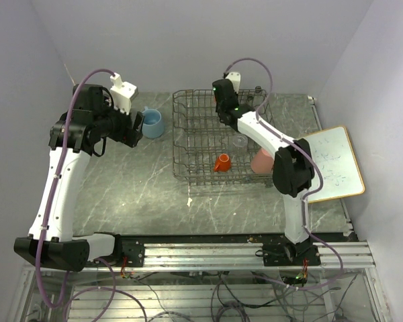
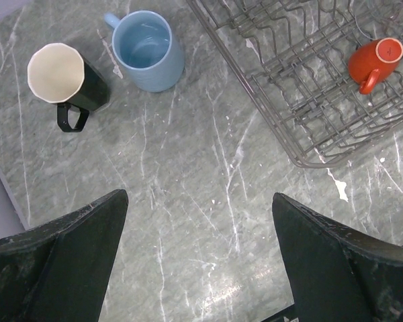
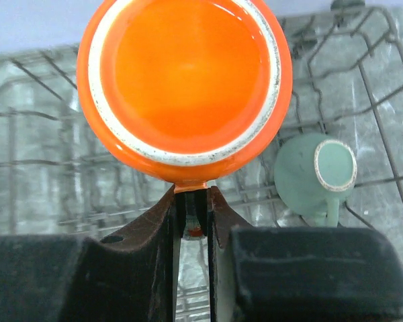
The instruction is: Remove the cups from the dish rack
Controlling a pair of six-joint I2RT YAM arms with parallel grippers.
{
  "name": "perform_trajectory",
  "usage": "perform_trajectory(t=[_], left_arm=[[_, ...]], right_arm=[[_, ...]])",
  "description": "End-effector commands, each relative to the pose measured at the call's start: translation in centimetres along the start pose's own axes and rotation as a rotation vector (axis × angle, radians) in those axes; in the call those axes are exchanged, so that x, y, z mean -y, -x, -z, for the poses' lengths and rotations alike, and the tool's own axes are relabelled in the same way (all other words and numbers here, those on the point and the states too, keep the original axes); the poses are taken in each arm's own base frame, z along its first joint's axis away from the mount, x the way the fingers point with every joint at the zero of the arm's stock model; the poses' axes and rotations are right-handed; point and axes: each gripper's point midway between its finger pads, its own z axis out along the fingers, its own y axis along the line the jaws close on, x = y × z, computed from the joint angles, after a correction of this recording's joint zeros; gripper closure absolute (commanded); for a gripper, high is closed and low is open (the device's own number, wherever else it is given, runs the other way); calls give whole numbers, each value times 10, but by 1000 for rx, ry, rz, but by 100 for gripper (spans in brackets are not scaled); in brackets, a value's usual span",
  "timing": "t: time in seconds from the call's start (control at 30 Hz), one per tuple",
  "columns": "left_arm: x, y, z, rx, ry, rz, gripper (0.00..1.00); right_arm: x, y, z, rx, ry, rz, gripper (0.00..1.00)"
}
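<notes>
My right gripper [image 3: 191, 204] is shut on the handle of the orange mug [image 3: 185, 74] and holds it over the back of the dish rack [image 1: 188, 144]; in the top view this gripper [image 1: 223, 102] hides the mug. A pale green cup [image 3: 309, 178] lies in the rack beside it. The tiny orange cup [image 1: 221, 162], the clear glass [image 1: 240, 142] and the pink tumbler [image 1: 262, 161] are in the rack's front part. My left gripper [image 2: 200, 228] is open and empty above the table. The light blue mug [image 2: 148, 50] and the black mug [image 2: 64, 84] stand upright on the table left of the rack.
A white board with a wooden frame [image 1: 332, 163] lies on the table right of the rack. The rack's near corner [image 2: 309, 157] and the tiny orange cup [image 2: 376, 59] show in the left wrist view. Grey walls close in the back and sides.
</notes>
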Motion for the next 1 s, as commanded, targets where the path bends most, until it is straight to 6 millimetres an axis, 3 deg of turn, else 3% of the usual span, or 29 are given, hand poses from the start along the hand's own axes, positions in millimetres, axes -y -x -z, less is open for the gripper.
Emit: perform_trajectory(t=[0.0, 0.07, 0.23, 0.37, 0.57, 0.73, 0.97], left_arm=[[2, 4, 2, 38, -3, 12, 0], [2, 0, 0, 48, -3, -12, 0], [4, -12, -6, 63, -15, -94, 1], [20, -23, -12, 72, -102, -148, 1], [40, -21, -7, 127, -213, -219, 1], [41, -14, -1, 195, -205, -301, 1], [55, -8, 20, 347, -214, -519, 1]], right_arm=[[-14, 69, 36, 138, 134, -125, 100], [-22, 81, 54, 130, 214, -160, 100], [-53, 78, 100, 54, 452, -236, 100], [-73, 76, 147, 10, 649, -302, 100], [-95, 68, 215, -82, 880, -383, 100], [-117, 52, 270, -239, 1160, -507, 100], [-133, 31, 320, -461, 1425, -612, 100]])
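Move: My right hand already holds the orange mug by its dark handle, above the far part of the rack; my open left gripper, where it is headed, is about 31 cm left, 22 cm back and 14 cm higher. From the right hand, the green cup is 10 cm right and level, the glass 8 cm back and 5 cm right, both some 12 cm below. From my left hand the mug is roughly 28 cm ahead, 32 cm right and 13 cm lower; the blue cup is 21 cm ahead, 5 cm right, 27 cm below. I keep the handle pinched and first lift my right hand, then sweep it back some 20 cm and left about 15 cm, climbing about 11 cm in all, while it swings counter-clockwise and rolls its left side up to bring the mug towards my left gripper. My left hand, fingers wide open, dips about 4 cm, then eases back and right, partly rising again, turning some 20 degrees clockwise. ##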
